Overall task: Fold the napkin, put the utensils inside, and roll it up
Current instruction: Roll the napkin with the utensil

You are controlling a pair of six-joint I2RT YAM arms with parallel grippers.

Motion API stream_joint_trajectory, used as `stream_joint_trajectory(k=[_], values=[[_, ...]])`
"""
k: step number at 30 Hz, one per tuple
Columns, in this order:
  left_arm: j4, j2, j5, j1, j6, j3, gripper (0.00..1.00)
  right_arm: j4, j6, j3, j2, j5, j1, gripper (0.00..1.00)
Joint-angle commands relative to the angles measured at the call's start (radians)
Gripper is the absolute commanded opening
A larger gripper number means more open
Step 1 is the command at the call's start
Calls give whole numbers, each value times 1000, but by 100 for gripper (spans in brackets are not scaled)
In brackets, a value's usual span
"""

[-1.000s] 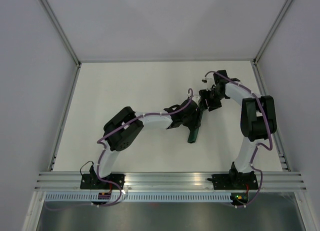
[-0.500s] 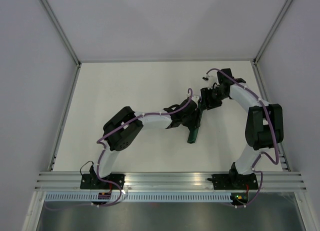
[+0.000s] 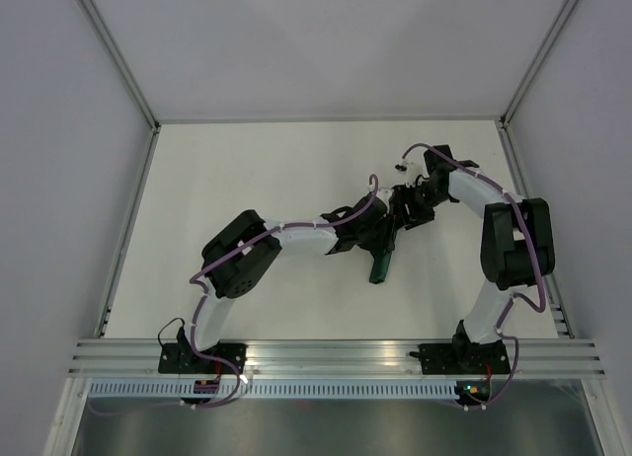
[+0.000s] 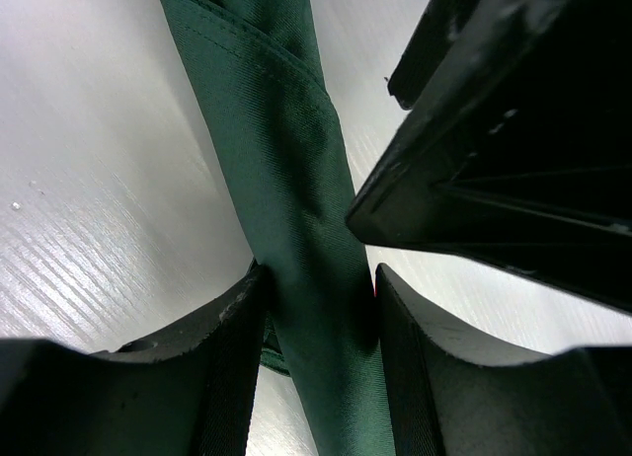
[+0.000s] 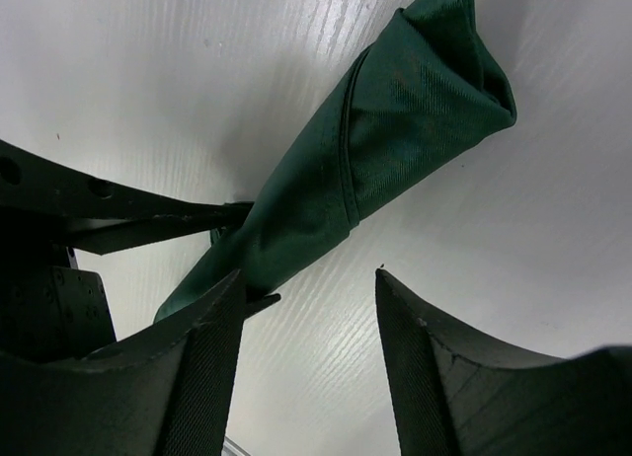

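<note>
The napkin [image 4: 296, 180] is rolled into a tight dark green tube lying on the white table. My left gripper [image 4: 316, 313] is shut on it, both fingers pressed against the cloth. A thin red sliver of the utensils [image 4: 374, 288] peeks out by the right finger; the rest is hidden in the roll. From above, the roll's near end [image 3: 380, 266] sticks out below the left gripper [image 3: 387, 235]. My right gripper [image 5: 306, 298] stands open at the roll's far end [image 5: 415, 111]. Its left finger is close to the cloth, with bare table between the fingers. From above, the right gripper [image 3: 410, 207] sits just behind the left one.
The two gripper heads nearly touch; the right one's black body [image 4: 494, 130] fills the left wrist view's upper right. The left gripper's fingers [image 5: 118, 214] show dark in the right wrist view. Grey walls and metal rails [image 3: 128, 239] border the white table.
The right arm has shifted at the elbow, and its gripper has edged down-left toward the left gripper. The left arm and the roll have stayed still.
</note>
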Motion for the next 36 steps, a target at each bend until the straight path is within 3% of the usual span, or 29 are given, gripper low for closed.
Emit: stream_joint_trajectory(k=[1,10,15,21,36], values=[[-71,-1,30,4,19,-30,53,13,-1,-4,20,-21,11,63],[-52,-9,51,4,21,-35,54,55,34,1,77,-6,35,61],[-22,-30,82,4,30,-47,55,66,40,24,98,31,43,48],[10,-73,114,4,50,-63,57,84,42,39,83,143,64,40],[12,-196,74,4,84,-110,58,96,37,76,100,261,101,39]])
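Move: The rolled napkin's middle lies about 4 cm back, 3 cm left and 3 cm below my open right hand. The roll's far end is some 7 cm ahead and 2 cm to the left of that hand, equally low. My left fingers still straddle the roll: its middle is about 1 cm back and 1 cm below my left hand, while its near end is roughly 11 cm back, 2 cm left and 1 cm below. I lower my right hand about 3 cm and slightly left over the roll, close its fingers to pinch the roll just ahead of my left grip, then push forward some 2 cm while still pinching, tipping the hand's left side down. Once the right hand has hold, my left fingers ease a touch and slide off, drawing back about 2 cm, then rising 3 cm. ##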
